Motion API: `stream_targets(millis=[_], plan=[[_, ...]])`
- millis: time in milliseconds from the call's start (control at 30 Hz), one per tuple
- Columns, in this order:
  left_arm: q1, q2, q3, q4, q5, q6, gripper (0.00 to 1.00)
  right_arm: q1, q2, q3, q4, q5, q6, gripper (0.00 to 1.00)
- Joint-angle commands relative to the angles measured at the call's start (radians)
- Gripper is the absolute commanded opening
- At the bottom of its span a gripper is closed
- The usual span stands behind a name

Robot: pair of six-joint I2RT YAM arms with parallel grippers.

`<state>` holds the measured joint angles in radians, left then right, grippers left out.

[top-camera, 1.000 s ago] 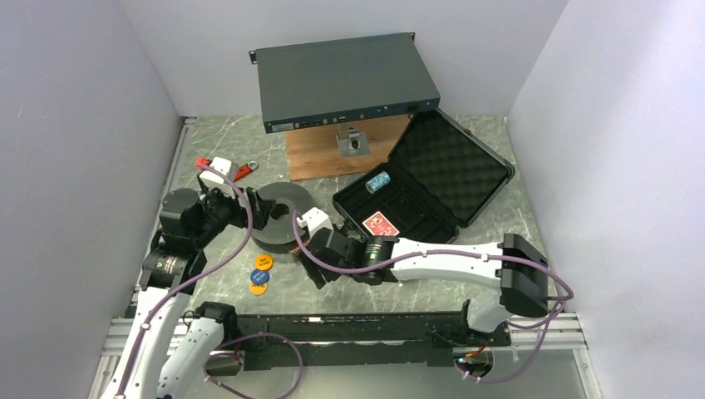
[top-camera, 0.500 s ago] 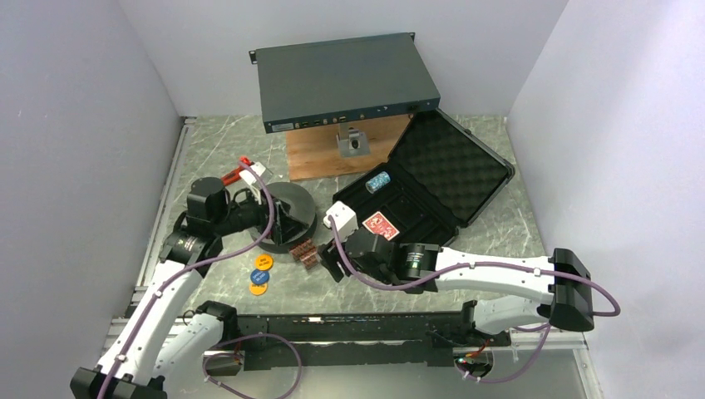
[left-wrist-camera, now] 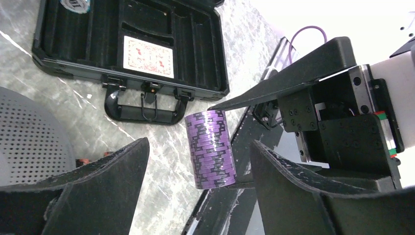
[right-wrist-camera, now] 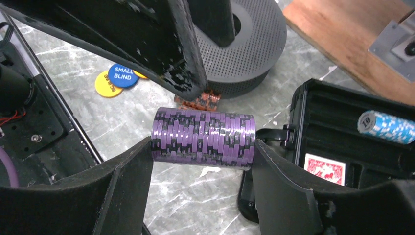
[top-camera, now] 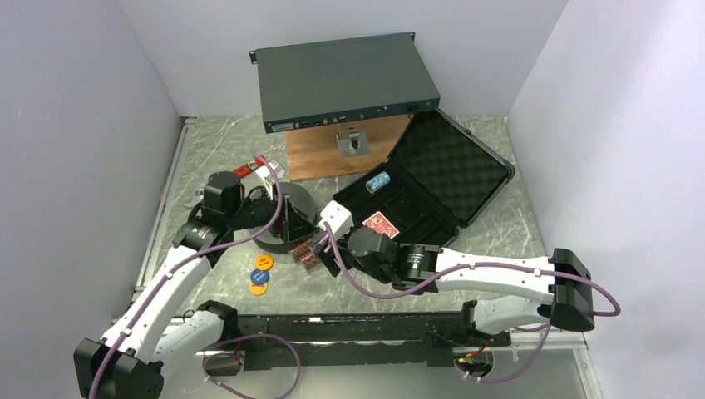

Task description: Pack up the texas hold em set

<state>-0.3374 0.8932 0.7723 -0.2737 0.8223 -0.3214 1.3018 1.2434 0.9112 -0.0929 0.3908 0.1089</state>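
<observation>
A purple chip stack [right-wrist-camera: 203, 138] lies sideways in the air, and my right gripper [right-wrist-camera: 201, 149] is shut on its two ends. My left gripper [left-wrist-camera: 198, 152] is open and reaches toward the same purple stack [left-wrist-camera: 210, 149], its fingertips still short of it. The black case [top-camera: 453, 170] lies open at the right. Its tray holds a red-backed card deck [top-camera: 380, 224] and a teal chip stack [top-camera: 378, 181]. A brown chip stack [top-camera: 305, 251] lies on the table by the spool. Orange and blue discs [top-camera: 260, 274] lie left of it.
The dark grey round spool [top-camera: 287, 208] sits under my left wrist. At the back, the flat teal-grey metal box [top-camera: 345, 79] rests over a wooden board [top-camera: 349, 150]. A red-handled tool [top-camera: 243, 170] lies at the left. The case handle [left-wrist-camera: 142, 110] faces the grippers.
My left arm has swung right to meet the right gripper, and its jaws have narrowed a little. The right gripper keeps its hold on the stack.
</observation>
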Motion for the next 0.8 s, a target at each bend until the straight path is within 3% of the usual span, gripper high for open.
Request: stream_targets(millis=[0,200,300,767], plan=[[-0.008,0.001,-0.003,0.066,0.079,-0.052,0.79,0.010,-0.037,0.018,0.171,0.028,-0.099,0.37],[-0.017,0.013,-0.017,0.102,0.139,-0.075,0.76,0.014,-0.033,0.035,0.187,0.040,-0.175,0.38],[-0.026,0.029,-0.015,0.098,0.157,-0.069,0.69,0.014,-0.033,0.041,0.193,0.040,-0.199,0.38],[-0.054,0.074,0.003,0.046,0.156,-0.022,0.58,0.023,-0.021,0.077,0.201,0.025,-0.273,0.37]])
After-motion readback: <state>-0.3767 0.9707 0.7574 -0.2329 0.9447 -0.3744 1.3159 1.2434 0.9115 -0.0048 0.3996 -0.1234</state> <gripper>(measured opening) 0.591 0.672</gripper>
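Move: The purple chip stack is in the right hand, between its finger pads. From the open left hand it lies about 5 cm to the right, 3 cm back and 4 cm lower. On the table, roughly 19 cm below the left hand, the brown chip stacks lie some 3 cm ahead and 1 cm left. The grey drum's middle is about 12 cm ahead and 7 cm left, the case handle roughly 6 cm ahead and 14 cm right. Slowly back and to the right, about 2 cm each way and finally sinking 1 cm, the left hand eases in on the purple chip stack, yawing slightly clockwise while its fingers narrow from wide open to a bit over half, one either side of the stack. The right hand keeps its grip, lifting the stack about 2 cm towards them and turning some 10 degrees. ##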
